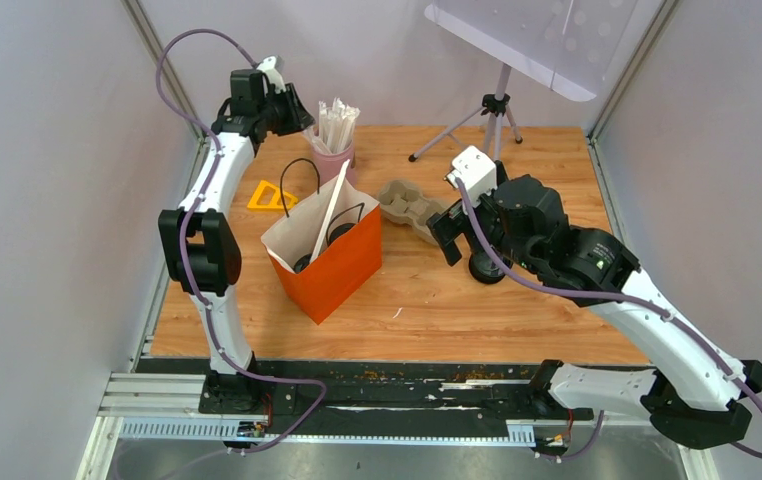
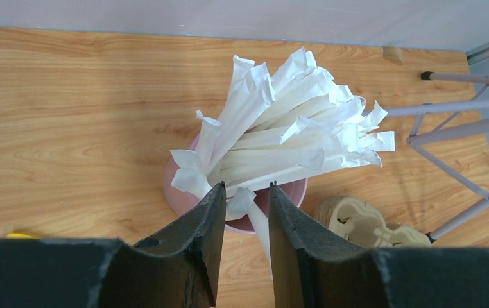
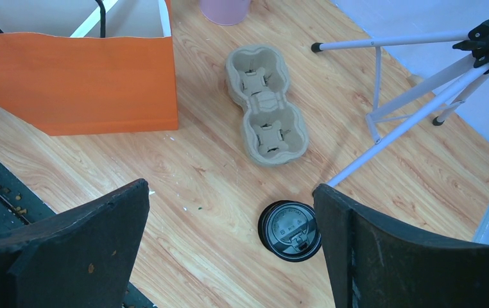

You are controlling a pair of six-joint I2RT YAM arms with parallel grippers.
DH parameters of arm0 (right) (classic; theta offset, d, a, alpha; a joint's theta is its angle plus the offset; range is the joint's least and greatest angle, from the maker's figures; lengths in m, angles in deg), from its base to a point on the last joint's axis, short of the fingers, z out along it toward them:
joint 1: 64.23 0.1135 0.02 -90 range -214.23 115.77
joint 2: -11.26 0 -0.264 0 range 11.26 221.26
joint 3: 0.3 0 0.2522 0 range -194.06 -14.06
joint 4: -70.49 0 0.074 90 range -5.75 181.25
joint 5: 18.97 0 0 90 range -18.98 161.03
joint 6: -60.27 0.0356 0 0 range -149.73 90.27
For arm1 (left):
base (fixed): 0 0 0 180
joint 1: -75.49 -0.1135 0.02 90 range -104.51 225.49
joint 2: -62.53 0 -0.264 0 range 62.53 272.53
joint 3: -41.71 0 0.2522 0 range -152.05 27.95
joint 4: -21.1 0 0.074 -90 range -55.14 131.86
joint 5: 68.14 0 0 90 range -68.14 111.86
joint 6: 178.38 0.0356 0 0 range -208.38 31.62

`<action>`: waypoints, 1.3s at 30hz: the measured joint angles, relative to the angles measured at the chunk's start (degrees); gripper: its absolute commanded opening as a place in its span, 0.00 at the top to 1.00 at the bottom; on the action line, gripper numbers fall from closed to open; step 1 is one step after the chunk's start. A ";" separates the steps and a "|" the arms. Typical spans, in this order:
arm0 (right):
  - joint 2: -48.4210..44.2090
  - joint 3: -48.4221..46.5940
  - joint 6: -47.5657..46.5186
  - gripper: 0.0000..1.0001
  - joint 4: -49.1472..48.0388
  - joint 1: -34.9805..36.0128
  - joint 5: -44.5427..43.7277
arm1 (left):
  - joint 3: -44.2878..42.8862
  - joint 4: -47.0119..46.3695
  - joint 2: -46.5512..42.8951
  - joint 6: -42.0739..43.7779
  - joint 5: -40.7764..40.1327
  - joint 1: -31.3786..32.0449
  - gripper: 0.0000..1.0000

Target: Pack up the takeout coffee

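An orange paper bag (image 1: pixel 342 270) stands open in the middle of the table. Two dark round lids (image 1: pixel 338 234) show inside it, with a white stick leaning out; the takeout coffee cups' bodies are hidden by the bag's walls. My left gripper (image 2: pixel 246 186) hangs over the pink cup (image 2: pixel 172 183) of white wrapped sticks (image 2: pixel 287 128). Its jaws are narrowly apart, with one stick's end between them. My right gripper (image 3: pixel 230 187) is wide open above a black round lid (image 3: pixel 289 230) on the wood, which lies close to its right finger.
A grey pulp cup carrier (image 3: pixel 266 106) lies between the bag (image 3: pixel 81 83) and the black lid (image 1: pixel 484 268). A tripod (image 1: pixel 492 115) stands at the back right. A yellow triangle (image 1: pixel 272 195) lies left of the bag.
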 measured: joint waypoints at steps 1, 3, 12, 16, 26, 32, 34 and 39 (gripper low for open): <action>-0.09 0.00 0.00 0.00 0.02 0.00 -0.02 | 0.00 0.15 0.00 0.31 -0.02 0.04 0.60; -0.28 0.00 0.00 0.00 0.11 0.00 -0.07 | 0.00 0.26 0.00 0.66 -0.04 0.17 0.60; -2.05 0.04 0.00 0.00 0.28 0.00 -1.55 | 0.02 0.66 0.00 2.34 -0.11 0.70 0.85; -3.45 0.04 0.04 0.00 0.37 0.00 -1.86 | -0.02 1.14 0.00 3.10 -0.83 0.72 1.00; -4.44 0.07 0.46 0.00 0.48 0.00 -2.05 | -2.80 2.99 -0.13 3.23 -2.27 0.72 1.00; -6.16 1.95 0.94 0.00 0.46 0.00 -2.12 | -5.92 5.95 -0.66 3.26 -3.98 0.72 1.00; -6.60 2.62 1.14 0.00 0.42 0.00 -2.14 | -7.13 7.30 -1.11 3.19 -4.57 0.72 1.00; -6.62 3.80 1.53 0.00 0.13 0.00 -2.10 | -12.44 11.80 -2.40 2.93 -6.40 0.72 1.00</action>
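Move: The loose end of a leaning wrapped straw lies between my half-open left fingers, about 1 cm below the hand point; its pink cup stands some 3 cm ahead, 5 cm right and 18 cm down. The bag is about 22 cm back and 5 cm right, the yellow triangle 2 cm back and 8 cm left, the cup tray 5 cm back and 22 cm right. From my right hand that straw end is roughly 32 cm ahead, 28 cm left and 10 cm lower. I shut my left fingers on the straw's wrapped end, settling barely half a centimetre as they close, then lift away from the pink cup, gathering speed, about 7 cm up with a small drift back and left. My right hand stays empty and wide open, easing some 3 cm right and slightly back. ##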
